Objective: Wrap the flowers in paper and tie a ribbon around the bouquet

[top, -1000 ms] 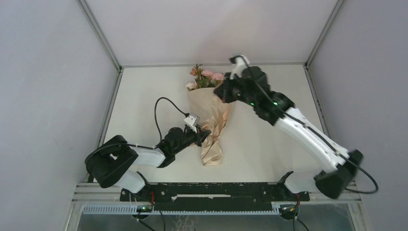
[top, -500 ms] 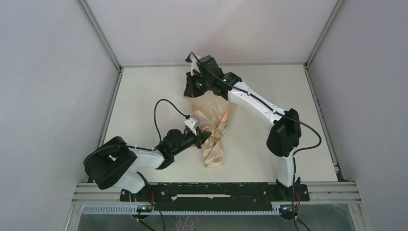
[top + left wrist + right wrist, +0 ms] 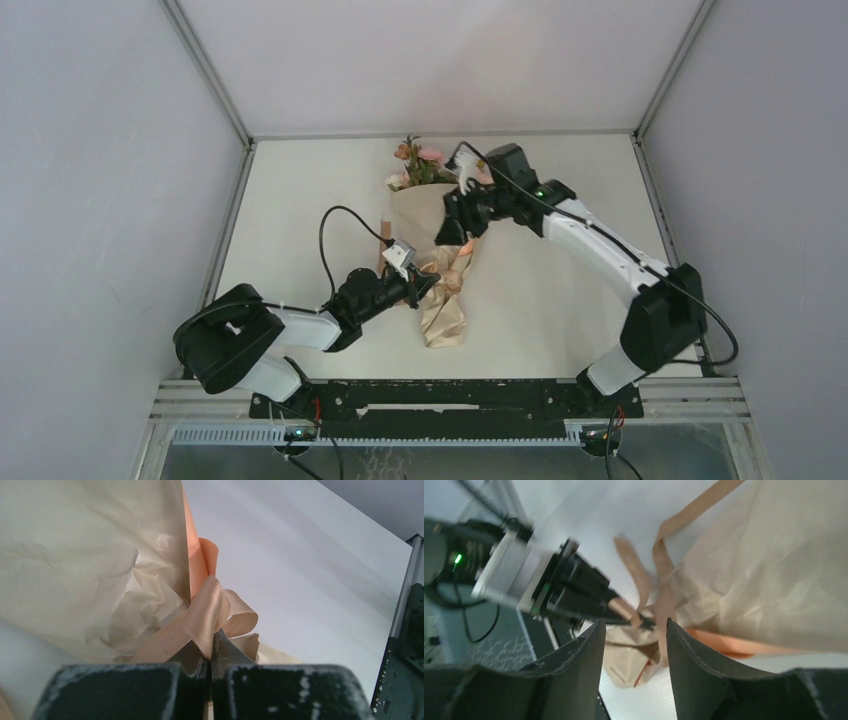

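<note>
The flowers (image 3: 420,160) lie at the far middle of the table, pink blooms poking out of the tan paper (image 3: 425,215) rolled round them as a cone; its crinkled tail (image 3: 443,320) points toward me. The peach ribbon (image 3: 212,611) loops at the cone's narrow waist. My left gripper (image 3: 428,285) is shut on one ribbon loop, seen pinched between its jaws (image 3: 210,652). My right gripper (image 3: 449,230) hovers over the cone's right side, open, with nothing between its fingers (image 3: 634,630). In the right wrist view, ribbon strands (image 3: 663,575) trail across the paper (image 3: 774,575).
A loose ribbon end (image 3: 386,230) lies left of the cone. The left arm's black cable (image 3: 330,225) arcs over the table beside it. White table (image 3: 560,280) stretches right of the bouquet, and grey walls enclose three sides.
My right arm has swept from beside the blooms, over them, then down to the cone's right side, and its jaws have opened. The left gripper has kept its pinch in place.
</note>
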{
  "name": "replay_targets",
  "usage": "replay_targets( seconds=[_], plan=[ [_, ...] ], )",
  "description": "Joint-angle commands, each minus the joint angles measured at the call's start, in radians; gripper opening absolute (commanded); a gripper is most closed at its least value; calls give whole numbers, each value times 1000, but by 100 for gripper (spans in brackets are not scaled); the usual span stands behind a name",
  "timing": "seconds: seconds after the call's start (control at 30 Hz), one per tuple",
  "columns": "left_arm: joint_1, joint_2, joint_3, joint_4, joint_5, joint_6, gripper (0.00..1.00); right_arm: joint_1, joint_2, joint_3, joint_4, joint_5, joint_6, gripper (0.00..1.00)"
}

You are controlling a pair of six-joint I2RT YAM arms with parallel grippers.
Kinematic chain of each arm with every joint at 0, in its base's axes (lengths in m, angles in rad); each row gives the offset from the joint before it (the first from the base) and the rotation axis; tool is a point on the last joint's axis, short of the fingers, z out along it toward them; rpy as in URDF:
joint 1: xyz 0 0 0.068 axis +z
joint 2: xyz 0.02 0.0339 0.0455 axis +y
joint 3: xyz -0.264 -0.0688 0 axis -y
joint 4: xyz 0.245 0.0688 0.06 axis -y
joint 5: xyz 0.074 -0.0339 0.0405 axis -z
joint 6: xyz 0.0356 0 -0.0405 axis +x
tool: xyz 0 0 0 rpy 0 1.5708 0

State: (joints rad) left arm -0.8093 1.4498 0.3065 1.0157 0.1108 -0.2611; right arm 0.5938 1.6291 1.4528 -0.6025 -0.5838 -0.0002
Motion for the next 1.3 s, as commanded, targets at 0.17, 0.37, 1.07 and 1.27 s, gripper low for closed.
replay_targets(
  seconds=[0.17,0.37,1.07,1.27],
  plan=[
    [-8,-31,-12,65,2,18,0,-25,-56,-212,279,-287,-20,56],
    [-9,-32,-11,63,0,17,0,10,28,-212,282,-269,-4,56],
    [-6,-100,7,-39,-102,-1,48,-36,26,-289,313,-221,91,0],
    [112,-260,238,-662,-47,29,56,-34,16,-307,344,-192,108,0]
  ],
)
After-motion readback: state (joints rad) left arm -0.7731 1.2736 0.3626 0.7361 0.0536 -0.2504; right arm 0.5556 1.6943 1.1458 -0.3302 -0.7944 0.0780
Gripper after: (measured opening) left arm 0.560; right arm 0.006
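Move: The ribbon loop at the tie lies about 4 cm back, 2 cm left and 7 cm below my right hand; my left fingers grip it, its middle about 1 cm ahead, 2 cm right and 1 cm above that hand. From my right hand, the flower heads are roughly 20 cm ahead, 1 cm left, and the paper's stem end some 15 cm back, 2 cm left, both well below. The loose ribbon tail lies level, about 12 cm left. I bring my open right hand back about 4 cm and down some 6 cm onto the ribbon at my left fingertips, swinging a little right, then left, and pinch it shut. Then I sink it 2–3 cm more, drifting right and tipping down about 10 degrees, while my left fingers open to roughly half, let go of the ribbon and begin easing left and up. ##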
